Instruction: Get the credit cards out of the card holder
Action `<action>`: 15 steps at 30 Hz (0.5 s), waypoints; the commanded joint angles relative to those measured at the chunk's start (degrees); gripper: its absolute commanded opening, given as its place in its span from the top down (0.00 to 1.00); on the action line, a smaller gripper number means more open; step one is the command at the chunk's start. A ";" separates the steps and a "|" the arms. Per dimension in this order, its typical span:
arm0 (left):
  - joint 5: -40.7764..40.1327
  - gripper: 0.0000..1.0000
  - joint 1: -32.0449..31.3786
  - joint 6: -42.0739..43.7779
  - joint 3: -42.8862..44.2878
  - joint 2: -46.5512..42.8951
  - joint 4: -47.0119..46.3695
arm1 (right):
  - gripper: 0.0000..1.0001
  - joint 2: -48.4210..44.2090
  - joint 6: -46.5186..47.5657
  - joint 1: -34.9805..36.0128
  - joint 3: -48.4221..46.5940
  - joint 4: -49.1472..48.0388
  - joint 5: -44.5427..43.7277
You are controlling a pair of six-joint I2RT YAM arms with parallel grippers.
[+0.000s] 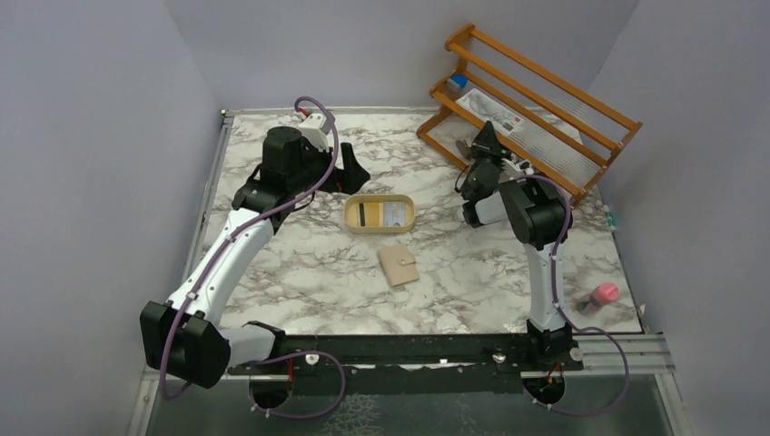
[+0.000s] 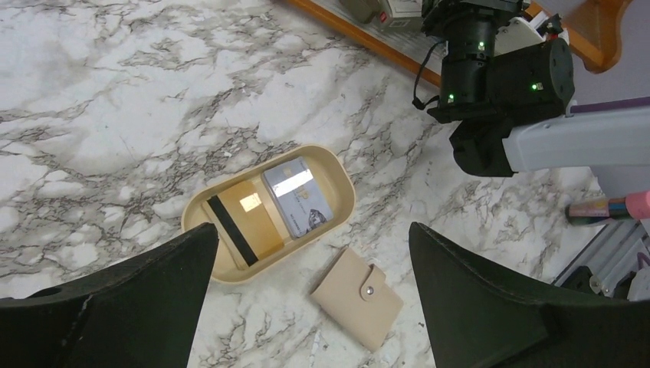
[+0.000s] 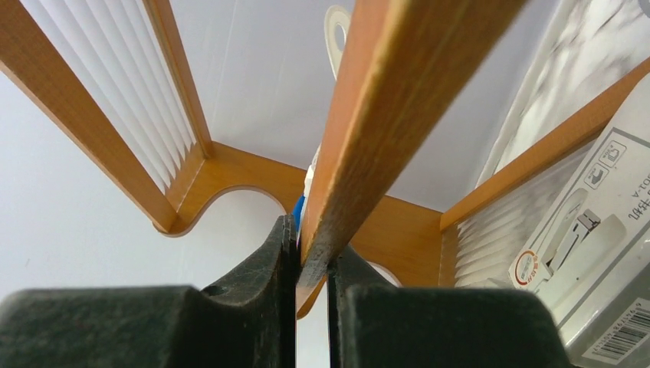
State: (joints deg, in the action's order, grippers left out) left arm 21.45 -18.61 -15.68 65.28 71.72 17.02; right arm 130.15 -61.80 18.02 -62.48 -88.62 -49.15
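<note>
The tan card holder (image 1: 398, 265) (image 2: 356, 295) lies snapped shut on the marble table, just below the cream oval tray (image 1: 349, 218) (image 2: 345, 180). Two credit cards lie flat in the tray: a yellow-orange one with a dark stripe (image 2: 249, 222) (image 1: 368, 214) and a whitish-blue one (image 2: 300, 195) (image 1: 396, 214). My left gripper (image 1: 350, 173) (image 2: 310, 230) hangs open above and left of the tray, holding nothing. My right gripper (image 1: 479, 145) (image 3: 312, 245) is at the wooden rack (image 1: 536, 100), jaws closed around its front rail (image 3: 383, 115).
The rack stands tilted at the table's back right and holds a boxed USB cable. A pink-capped bottle (image 1: 601, 295) (image 2: 613, 207) lies near the right edge. Grey walls close in on the left, back and right.
</note>
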 commanded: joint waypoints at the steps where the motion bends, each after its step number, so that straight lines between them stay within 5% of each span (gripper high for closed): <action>1: -2.72 0.06 0.67 1.15 -1.66 -3.68 0.33 | 0.99 1.01 10.76 4.29 1.47 -13.42 24.37; 15: -0.80 0.05 3.48 0.39 -3.75 -8.41 1.18 | 0.99 5.19 6.60 11.48 -12.52 7.25 53.22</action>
State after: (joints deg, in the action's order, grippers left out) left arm 19.92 -16.25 -15.35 62.70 65.32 18.13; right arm 133.58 -64.45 25.71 -70.00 -84.66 -15.31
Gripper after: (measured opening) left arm 0.945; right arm 0.179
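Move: The right hand already pinches a rail of the wooden shelf; the place it swings the shelf to, the clear strip along the table's back edge, lies about 15 cm to its left, 5 cm farther out and 17 cm below. The tray is some 30 cm left and 19 cm back from it, the card holder about 25 cm left and 35 cm back. From the open left hand, that strip lies roughly 27 cm ahead and 24 cm right. Keeping its pinch on the rail, the right arm sweeps the shelf about 19 cm to the left, across behind the tray, gathering speed and turning the wrist some 40 degrees counter-clockwise so that the shelf swings round square to the back edge. Meanwhile the empty left hand, fingers still wide open, eases about 3 cm to the left with a little rise and draw back, away from the card holder. ##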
